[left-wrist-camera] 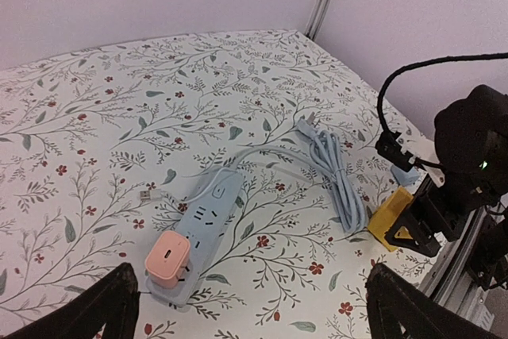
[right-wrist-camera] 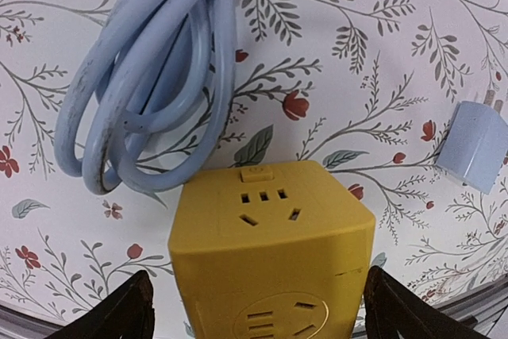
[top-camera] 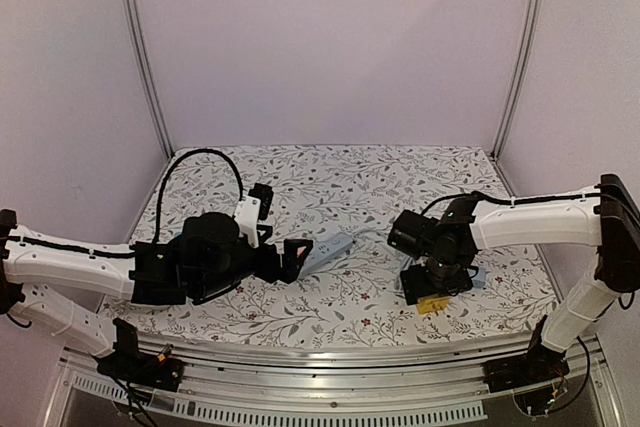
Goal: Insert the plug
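Observation:
A pale blue power strip (left-wrist-camera: 203, 224) lies on the floral table, and a pink charger plug (left-wrist-camera: 167, 262) sits on its near end. My left gripper (left-wrist-camera: 254, 319) hovers open just short of it, nothing between its fingers (left-wrist-camera: 107, 307). The strip's coiled cable (right-wrist-camera: 151, 77) rests beside a yellow cube socket (right-wrist-camera: 270, 236). A blue plug (right-wrist-camera: 474, 144) lies loose on the cloth to the cube's right. My right gripper (right-wrist-camera: 262, 311) is open, one finger on each side of the cube, not gripping it. From above, the strip (top-camera: 335, 246) sits between the two grippers.
A small USB connector (left-wrist-camera: 149, 194) lies left of the strip. The table's near metal rail (top-camera: 330, 357) runs close in front of the cube. White walls and corner posts (top-camera: 520, 47) enclose the back and sides.

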Robot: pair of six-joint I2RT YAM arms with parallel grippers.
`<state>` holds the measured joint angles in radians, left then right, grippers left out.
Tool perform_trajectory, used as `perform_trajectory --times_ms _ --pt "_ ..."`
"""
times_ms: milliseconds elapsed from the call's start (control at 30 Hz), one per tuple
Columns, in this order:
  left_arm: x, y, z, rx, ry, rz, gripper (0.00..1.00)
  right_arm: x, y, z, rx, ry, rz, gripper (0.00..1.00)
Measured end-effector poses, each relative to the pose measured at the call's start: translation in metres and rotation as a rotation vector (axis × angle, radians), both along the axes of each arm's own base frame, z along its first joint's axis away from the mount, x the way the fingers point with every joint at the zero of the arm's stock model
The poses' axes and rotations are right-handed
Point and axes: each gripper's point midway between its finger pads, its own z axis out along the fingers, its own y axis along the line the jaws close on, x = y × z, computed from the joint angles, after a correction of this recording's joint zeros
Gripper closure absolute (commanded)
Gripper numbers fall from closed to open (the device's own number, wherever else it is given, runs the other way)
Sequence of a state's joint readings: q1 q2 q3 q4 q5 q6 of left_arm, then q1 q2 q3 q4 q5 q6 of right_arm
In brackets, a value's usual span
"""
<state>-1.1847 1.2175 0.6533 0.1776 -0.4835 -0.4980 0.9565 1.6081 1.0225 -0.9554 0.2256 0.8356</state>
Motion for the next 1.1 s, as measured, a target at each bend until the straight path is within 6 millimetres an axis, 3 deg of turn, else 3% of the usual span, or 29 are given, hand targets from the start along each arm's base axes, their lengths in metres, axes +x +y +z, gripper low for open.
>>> perform_trajectory --times_ms 367,733,1000,1100 --pt "0.0 0.0 0.0 0.001 -0.002 0.003 0.0 -0.005 -0.007 -0.003 -0.022 0.011 -0.024 0.24" --pt "0.001 0.003 0.0 0.016 -0.009 0.01 0.01 -0.004 -0.007 -0.004 -0.026 0.001 -0.027 0.47" --pt "0.0 0.027 0.022 -0.025 -0.054 0.06 0.0 -0.002 -0.013 0.0 -0.049 -0.02 -0.038 0.52" --pt "0.0 0.039 0.032 -0.042 -0.077 0.086 0.01 0.002 -0.017 0.011 -0.042 -0.063 -0.049 0.53"
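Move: The yellow plug cube stands between the right hand's open pads, its middle about 1 cm right of the hand and 2 cm below. The cable bundle lies some 9 cm ahead and 5 cm to the left, the small blue plug about 5 cm ahead and 8 cm to the right, both 4 cm down. From the left hand, that yellow cube lies about 22 cm to the right, 3 cm back and 17 cm below. Easing right and slightly back and down, each under 1 cm, the right hand closes its pads from wide open onto the yellow cube's two sides. Keeping that pinch, it drifts about 1 cm farther right and starts up, rising roughly 1.5 cm from its lowest point. Late on, the empty, open left hand draws about 4 cm left and 3 cm up, away from the pink plug. ##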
